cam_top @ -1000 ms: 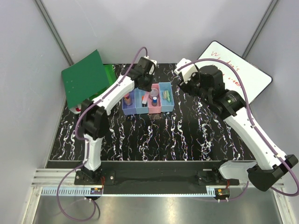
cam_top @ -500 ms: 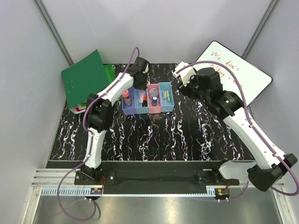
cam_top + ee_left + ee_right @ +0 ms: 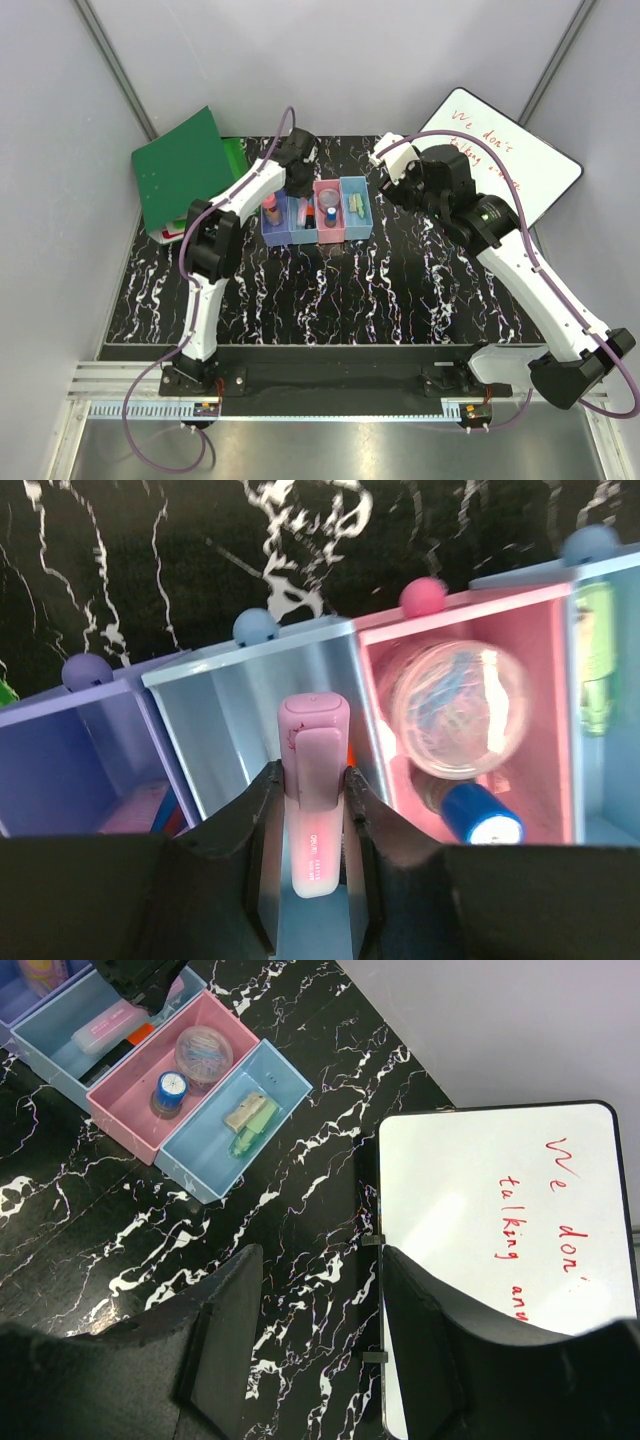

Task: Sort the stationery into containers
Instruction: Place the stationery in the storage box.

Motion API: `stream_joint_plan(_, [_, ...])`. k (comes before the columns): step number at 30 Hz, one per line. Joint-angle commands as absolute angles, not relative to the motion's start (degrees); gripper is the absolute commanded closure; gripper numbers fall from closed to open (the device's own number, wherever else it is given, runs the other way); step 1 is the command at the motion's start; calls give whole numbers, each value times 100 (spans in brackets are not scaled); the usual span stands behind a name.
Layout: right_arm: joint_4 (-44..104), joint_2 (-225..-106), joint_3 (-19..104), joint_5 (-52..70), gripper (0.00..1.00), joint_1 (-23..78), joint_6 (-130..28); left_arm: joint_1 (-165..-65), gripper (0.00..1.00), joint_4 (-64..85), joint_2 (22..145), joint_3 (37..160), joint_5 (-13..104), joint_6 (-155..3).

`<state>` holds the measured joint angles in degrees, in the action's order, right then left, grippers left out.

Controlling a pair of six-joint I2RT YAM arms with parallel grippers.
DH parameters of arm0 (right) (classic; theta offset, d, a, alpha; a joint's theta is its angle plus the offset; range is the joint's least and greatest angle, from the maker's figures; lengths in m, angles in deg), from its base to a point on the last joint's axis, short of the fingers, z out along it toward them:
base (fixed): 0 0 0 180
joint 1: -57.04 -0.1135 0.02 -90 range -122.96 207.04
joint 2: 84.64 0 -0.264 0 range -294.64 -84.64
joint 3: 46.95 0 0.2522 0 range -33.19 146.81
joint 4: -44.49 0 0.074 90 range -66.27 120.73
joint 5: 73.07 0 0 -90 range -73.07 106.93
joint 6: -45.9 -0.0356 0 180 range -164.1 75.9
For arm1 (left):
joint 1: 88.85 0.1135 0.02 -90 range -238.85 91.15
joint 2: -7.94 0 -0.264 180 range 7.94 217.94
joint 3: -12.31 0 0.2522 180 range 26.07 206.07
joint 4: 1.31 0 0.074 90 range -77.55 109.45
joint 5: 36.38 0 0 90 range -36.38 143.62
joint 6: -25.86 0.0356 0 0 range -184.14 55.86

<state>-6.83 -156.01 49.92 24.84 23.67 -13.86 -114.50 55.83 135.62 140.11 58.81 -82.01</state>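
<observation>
My left gripper [image 3: 310, 776] is shut on a pink marker [image 3: 312, 720] and holds it lengthwise over the second container, a light blue bin [image 3: 220, 705]. Left of it is the purple-blue bin [image 3: 70, 755], which holds a pink and orange piece. The pink bin [image 3: 395, 670] on the right holds a round clear case [image 3: 455, 705] and a blue-capped piece [image 3: 482, 815]. A green highlighter [image 3: 250, 1120] lies in the last light blue bin [image 3: 205, 1165]. My right gripper [image 3: 320, 1290] hangs open over the dark table, right of the bins.
A whiteboard [image 3: 500, 150] with red writing lies at the back right, its edge just under my right gripper. A green folder [image 3: 185, 165] leans at the back left. The bin row [image 3: 345, 232] sits mid-table at the back.
My left gripper has moved down and slightly left over the light blue bin, still holding the pink marker. The right arm has shifted slightly.
</observation>
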Motion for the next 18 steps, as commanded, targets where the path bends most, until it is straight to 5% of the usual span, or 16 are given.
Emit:
stream_joint_plan(1, [-539, -15548, 5110, 2537, 41, 2408, -1334, -11364, 75, 5455, 13398, 13683, 6065, -8339])
stream_joint_plan(7, [-539, -15539, 5119, 2528, 41, 2399, -1351, -11329, 75, 5438, 13398, 13585, 6056, -8295])
stream_joint_plan(14, [-530, -15504, 5083, 2528, 41, 2399, -1351, -11329, 38, 5420, 13433, 13787, 6012, -8216])
stream_joint_plan(18, [-513, -15487, 5066, 2546, 41, 2399, -1351, -11329, 43, 5411, 13398, 13805, 5959, -8181])
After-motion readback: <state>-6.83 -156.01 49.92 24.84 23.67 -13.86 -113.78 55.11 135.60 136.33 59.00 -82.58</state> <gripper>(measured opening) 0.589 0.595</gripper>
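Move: Just under the left hand is the light-blue compartment of the storage box that its highlighter is going into; the compartment's middle is some 3 cm back, straight in line sideways and about 4 cm down. The black marker lies in it, 3 cm back and 2 cm to the right of the hand; the clear jar stands level, 6 cm right, and the blue-capped bottle 4 cm back, 7 cm right. From the right hand that compartment is roughly 12 cm ahead, 19 cm left and 27 cm below. Lowering the pink highlighter about 3 cm into the light-blue compartment, the left hand also draws back and drifts left some 1.5 cm each, its fingers tipping slightly steeper. It stops there, opens its fingers to let go of the highlighter beside the black marker, then starts to ease up by about half a centimetre. ##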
